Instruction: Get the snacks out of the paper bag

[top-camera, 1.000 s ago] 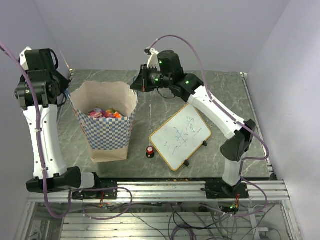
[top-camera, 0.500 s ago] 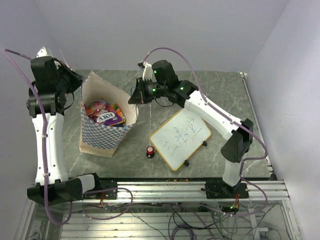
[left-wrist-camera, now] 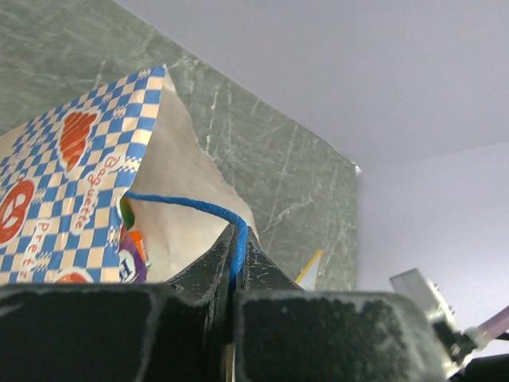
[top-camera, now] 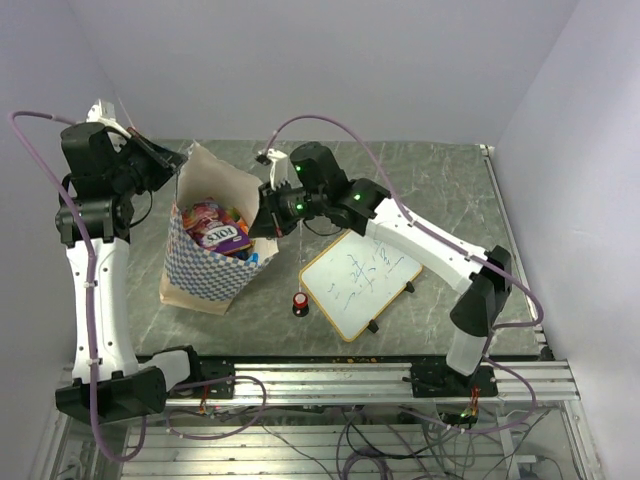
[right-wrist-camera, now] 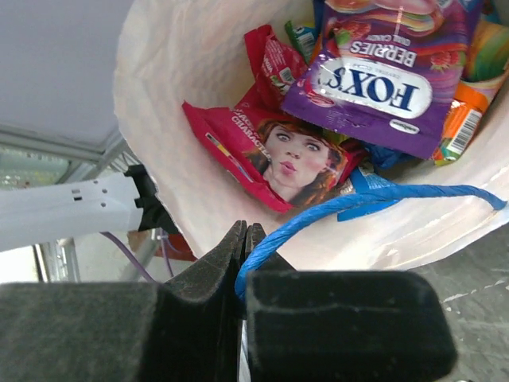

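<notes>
The paper bag [top-camera: 205, 275], cream with a blue-and-white checkered band, stands tilted at the table's left with its mouth open upward. The snacks [top-camera: 222, 232] lie inside it: a purple packet [right-wrist-camera: 374, 72] on top, a red-pink one [right-wrist-camera: 278, 151] beneath, orange and green ones beside them. My left gripper [top-camera: 182, 160] is at the bag's far-left rim, shut on a blue cord handle [left-wrist-camera: 183, 204]. My right gripper [top-camera: 262, 218] is at the bag's right rim, shut on the other blue cord handle [right-wrist-camera: 358, 203]. The bag's open mouth, with the snacks inside, fills much of the right wrist view.
A wood-framed whiteboard [top-camera: 360, 270] lies right of the bag. A small red-topped black knob [top-camera: 300, 301] sits between the bag and the board. The metal rail [top-camera: 330, 375] runs along the near edge, and walls close the back and sides.
Both grippers moved with the handles: the left one rightward, the right one down and left. The bag's mouth has narrowed and the bag has tilted, bringing the purple packet into view.
</notes>
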Available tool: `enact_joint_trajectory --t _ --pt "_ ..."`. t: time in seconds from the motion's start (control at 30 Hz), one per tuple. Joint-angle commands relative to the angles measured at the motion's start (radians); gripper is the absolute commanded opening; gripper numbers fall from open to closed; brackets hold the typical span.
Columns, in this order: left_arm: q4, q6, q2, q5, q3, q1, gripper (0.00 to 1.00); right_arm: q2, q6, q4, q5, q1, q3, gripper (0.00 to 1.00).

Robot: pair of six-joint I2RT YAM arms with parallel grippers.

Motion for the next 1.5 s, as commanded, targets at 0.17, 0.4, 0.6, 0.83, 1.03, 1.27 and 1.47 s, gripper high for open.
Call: enact_joint_trajectory --t 0.17,0.4,0.6,0.83,1.03,1.27,1.47 --pt "0.270 -0.002 0.177 0.105 0.184 0.006 0.07 0.133 -0.038 -0.047 0.053 0.018 0.240 0.00" --pt "0.398 -0.054 0.343 0.231 0.357 0.008 0.07 0.173 -0.019 -0.046 0.129 0.019 0.307 0.00" --pt "0.477 -0.133 0.294 0.292 0.263 0.003 0.07 0.113 0.009 -0.027 0.179 0.016 0.204 0.00" --pt "0.235 -0.086 0.112 0.276 -0.001 -0.003 0.07 0.031 0.136 0.053 0.144 0.031 0.005 0.00" --pt "0.111 -0.066 0.046 0.309 -0.039 -0.004 0.07 -0.005 0.150 0.044 0.143 0.050 -0.093 0.00" --pt "0.082 -0.073 0.040 0.342 -0.026 -0.003 0.07 -0.055 0.015 -0.064 0.220 0.042 -0.109 0.05" --pt "-0.033 0.002 0.050 0.300 0.008 -0.004 0.07 -0.069 -0.130 -0.196 0.405 0.007 -0.069 0.33"
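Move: I hold a blue handle in each hand, with the paper bag slung between them. Its middle is about 10 cm back, 5 cm right and 22 cm below my left hand, and some 12 cm left and 14 cm below my right, level ahead. From my right hand, the purple Fox's pack sits about 10 cm left and 2 cm ahead, the red-capped bottle 8 cm right and 5 cm back, and the whiteboard 24 cm right and 2 cm ahead. Still gripping its handle, my left hand swings about 11 cm forward and a little up, then draws back the same way, turning clockwise and ending some 4 cm farther right. My right hand first goes a few centimetres forward and left, then back and down about 8 cm, finally easing right, away from the bag, as its fingers part slightly around the other handle. ##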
